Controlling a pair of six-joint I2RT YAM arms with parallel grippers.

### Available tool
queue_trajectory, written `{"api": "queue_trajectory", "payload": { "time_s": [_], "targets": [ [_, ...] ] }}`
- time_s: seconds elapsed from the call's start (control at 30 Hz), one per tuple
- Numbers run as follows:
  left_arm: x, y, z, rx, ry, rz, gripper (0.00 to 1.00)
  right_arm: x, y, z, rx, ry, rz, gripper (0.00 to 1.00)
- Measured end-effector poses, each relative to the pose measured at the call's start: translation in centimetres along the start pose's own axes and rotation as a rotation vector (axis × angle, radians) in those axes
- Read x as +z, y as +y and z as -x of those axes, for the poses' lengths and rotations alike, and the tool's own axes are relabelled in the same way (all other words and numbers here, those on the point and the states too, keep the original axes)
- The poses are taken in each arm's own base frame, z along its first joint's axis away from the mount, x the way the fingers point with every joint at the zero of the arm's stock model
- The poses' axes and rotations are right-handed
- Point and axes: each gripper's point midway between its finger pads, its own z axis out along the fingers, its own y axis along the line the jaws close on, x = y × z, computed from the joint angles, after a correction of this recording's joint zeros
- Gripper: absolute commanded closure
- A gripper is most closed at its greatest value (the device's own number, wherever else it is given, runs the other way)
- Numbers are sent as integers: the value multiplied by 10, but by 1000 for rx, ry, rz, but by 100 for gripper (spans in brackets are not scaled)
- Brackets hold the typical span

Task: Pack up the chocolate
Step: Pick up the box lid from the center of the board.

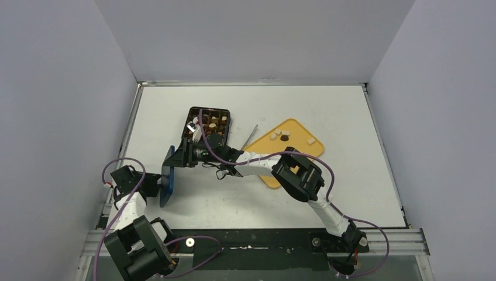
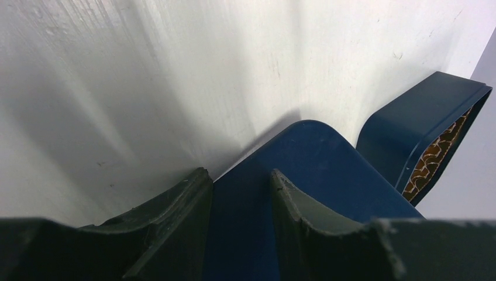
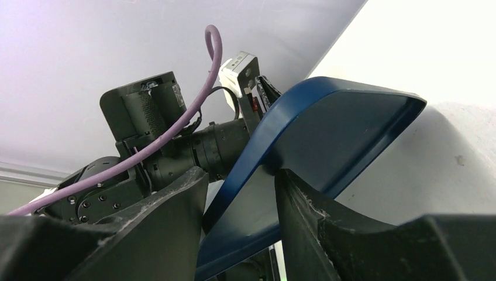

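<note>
Chocolate pieces (image 1: 214,123), brown and cream, fill the dark blue box (image 1: 195,111) at the table's back left. More chocolate, cream pieces (image 1: 274,135) and one dark piece (image 1: 285,137), lies on the yellow tray (image 1: 295,153). The box's blue lid (image 1: 168,175) stands on edge, tilted, in front of the box. My left gripper (image 1: 159,186) is shut on its near end, and the left wrist view shows the lid (image 2: 304,170) between the left gripper's (image 2: 238,175) fingers. My right gripper (image 1: 186,153) is part open around its far end, with the lid's rim (image 3: 327,129) in the right gripper's (image 3: 241,175) jaws.
Long metal tongs (image 1: 250,136) lie between the box and the yellow tray. The right arm (image 1: 298,174) reaches across the tray's near corner. Grey walls close in the table on three sides. In the left wrist view the open box (image 2: 421,126) sits just beyond the lid.
</note>
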Motion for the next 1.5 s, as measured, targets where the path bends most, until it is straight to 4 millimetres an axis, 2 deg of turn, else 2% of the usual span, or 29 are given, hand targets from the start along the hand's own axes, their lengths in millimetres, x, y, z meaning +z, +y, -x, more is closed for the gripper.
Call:
{"api": "queue_trajectory", "payload": {
  "time_s": [0.17,0.3,0.47,0.6,0.7,0.87,0.97,1.13,1.17,1.2,1.3,1.37,1.5],
  "targets": [
    [0,0,0,0,-1,0,60,-3,-6,3,11,-13,-16,64],
    [0,0,0,0,-2,1,61,-17,-17,11,28,-51,-73,72],
    [0,1,0,0,-2,1,60,-42,-51,9,65,-78,-204,86],
    [0,1,1,1,-10,1,57,-51,-70,8,98,-78,-270,95],
    [-1,0,2,4,-16,2,51,-53,-73,6,105,-74,-281,100],
    [-11,-4,13,33,-47,51,41,-57,-69,10,103,-77,-274,100],
    [-24,-30,38,73,-118,32,39,-62,-60,19,94,-93,-264,100],
    [-67,-110,91,168,-296,-87,33,-77,-47,60,74,-173,-235,100],
    [-78,-128,99,188,-327,-127,10,-81,-47,71,75,-196,-226,100],
    [-88,-145,104,207,-352,-170,4,-85,-47,81,78,-219,-217,100],
    [-104,-181,108,261,-379,-287,3,-94,-46,102,104,-264,-186,100],
    [-104,-190,103,308,-361,-329,3,-102,-45,119,116,-301,-164,100],
    [-93,-203,91,438,-320,-333,3,-110,-34,139,135,-343,-96,100]
  ]
}}
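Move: The box lid stands steeply tipped at my right fingertips, its rim between the open fingers; its middle is about 6 cm back, 2 cm left and 8 cm below my right hand. The open box lies roughly 12 cm ahead and 11 cm to that hand's right, 14 cm below; the tongs some 2 cm ahead and 21 cm to its right, on the board. From my low left hand, the lid's middle is about 3 cm right, 1 cm ahead and 6 cm up. I sink my right hand some 5 cm, easing right and forward as its fingers shut on the lid's rim, then carry the lid forward, up and right towards the box, turning about 20 degrees clockwise. After waiting at the lid's lower edge, my left hand comes away, rising about 21 cm and going 10 cm forward, tilting its fingers up and opening wide. ##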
